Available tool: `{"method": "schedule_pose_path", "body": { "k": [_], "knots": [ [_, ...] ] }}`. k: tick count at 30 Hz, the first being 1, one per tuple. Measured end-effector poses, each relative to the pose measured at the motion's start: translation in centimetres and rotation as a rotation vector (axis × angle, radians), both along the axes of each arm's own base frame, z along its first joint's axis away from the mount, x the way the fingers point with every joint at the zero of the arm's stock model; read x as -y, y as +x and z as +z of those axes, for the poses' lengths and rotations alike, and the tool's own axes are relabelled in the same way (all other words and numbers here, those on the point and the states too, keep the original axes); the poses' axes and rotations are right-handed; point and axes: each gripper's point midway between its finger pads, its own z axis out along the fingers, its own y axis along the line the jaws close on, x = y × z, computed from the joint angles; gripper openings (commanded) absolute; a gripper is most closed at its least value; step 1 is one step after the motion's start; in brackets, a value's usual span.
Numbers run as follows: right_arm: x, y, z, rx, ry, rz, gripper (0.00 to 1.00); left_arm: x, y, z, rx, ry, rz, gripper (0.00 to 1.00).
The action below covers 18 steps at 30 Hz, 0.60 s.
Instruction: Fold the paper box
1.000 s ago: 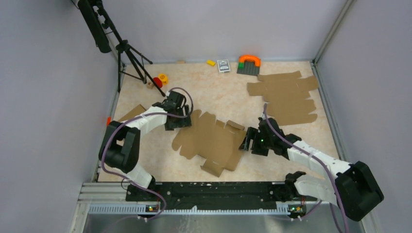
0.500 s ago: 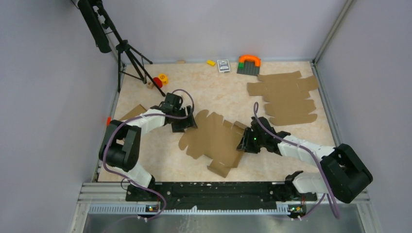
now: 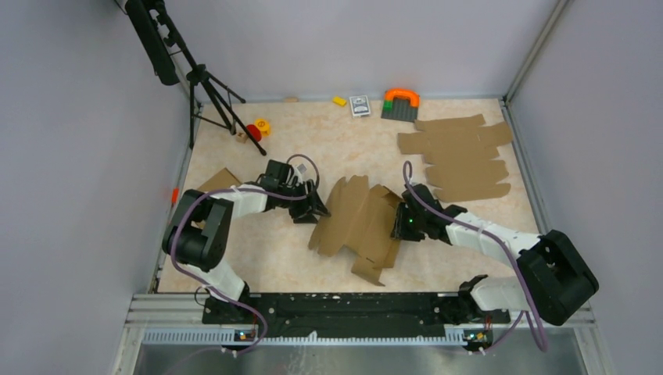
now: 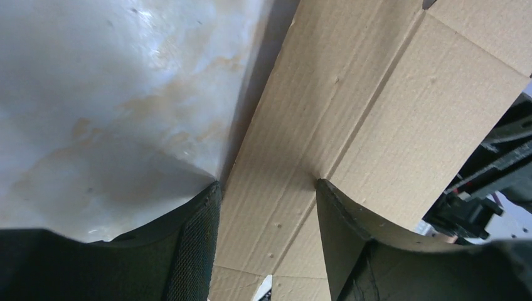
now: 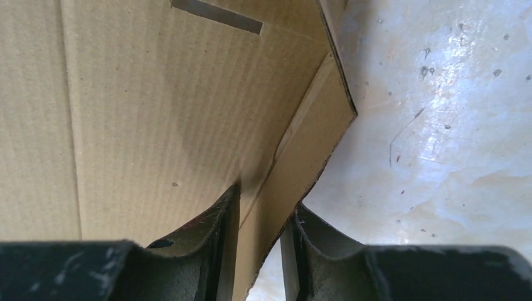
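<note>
The paper box (image 3: 356, 220) is a brown die-cut sheet in mid-table, its left and right side panels tilted up off the surface. My left gripper (image 3: 314, 209) is at the sheet's left edge. In the left wrist view the left gripper (image 4: 266, 188) is open, with its fingertips (image 4: 210, 194) set against the face of a creased panel (image 4: 351, 94). My right gripper (image 3: 402, 223) is at the sheet's right edge. In the right wrist view the right gripper (image 5: 263, 210) is slightly open around a raised side flap (image 5: 301, 163), seen edge-on between its fingers.
A pile of similar cardboard sheets (image 3: 460, 156) lies at the back right. A black tripod (image 3: 207, 86) stands at the back left beside red and yellow toys (image 3: 258, 129). An orange-and-green toy (image 3: 400, 101), a card (image 3: 360, 105) and a yellow block (image 3: 339, 101) line the back wall.
The left gripper has moved inward toward the right one, pushing the sheet's side panels up so it looks narrower. Both pairs of jaws have narrowed, the right around the flap.
</note>
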Motion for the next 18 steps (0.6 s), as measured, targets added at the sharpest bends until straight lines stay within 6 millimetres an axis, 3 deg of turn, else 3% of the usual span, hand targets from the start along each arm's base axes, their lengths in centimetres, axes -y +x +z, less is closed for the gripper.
{"method": "schedule_pose_path", "body": {
  "k": [9, 18],
  "knots": [
    [1.2, 0.0, 0.1, 0.01, -0.079, 0.031, 0.26, 1.2, -1.6, 0.5, -0.039, -0.102, -0.03, 0.65],
    [2.6, 0.8, 0.9, 0.042, -0.175, 0.046, 0.25, 2.3, -2.7, 4.0, 0.007, -0.27, -0.028, 0.6]
  ]
}}
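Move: The left hand has the paper box's left edge right at its part-open fingers; the box's middle is about 9 cm to its right and 3 cm back. The box's near flap is about 14 cm back and 11 cm to the right of that hand. The right hand holds the box's right side wall between its fingers, with the far flap some 8 cm ahead and 2 cm to its left. Left hand raises box's left edge about 4 cm, back and right, while right hand, still pinching, moves right. ##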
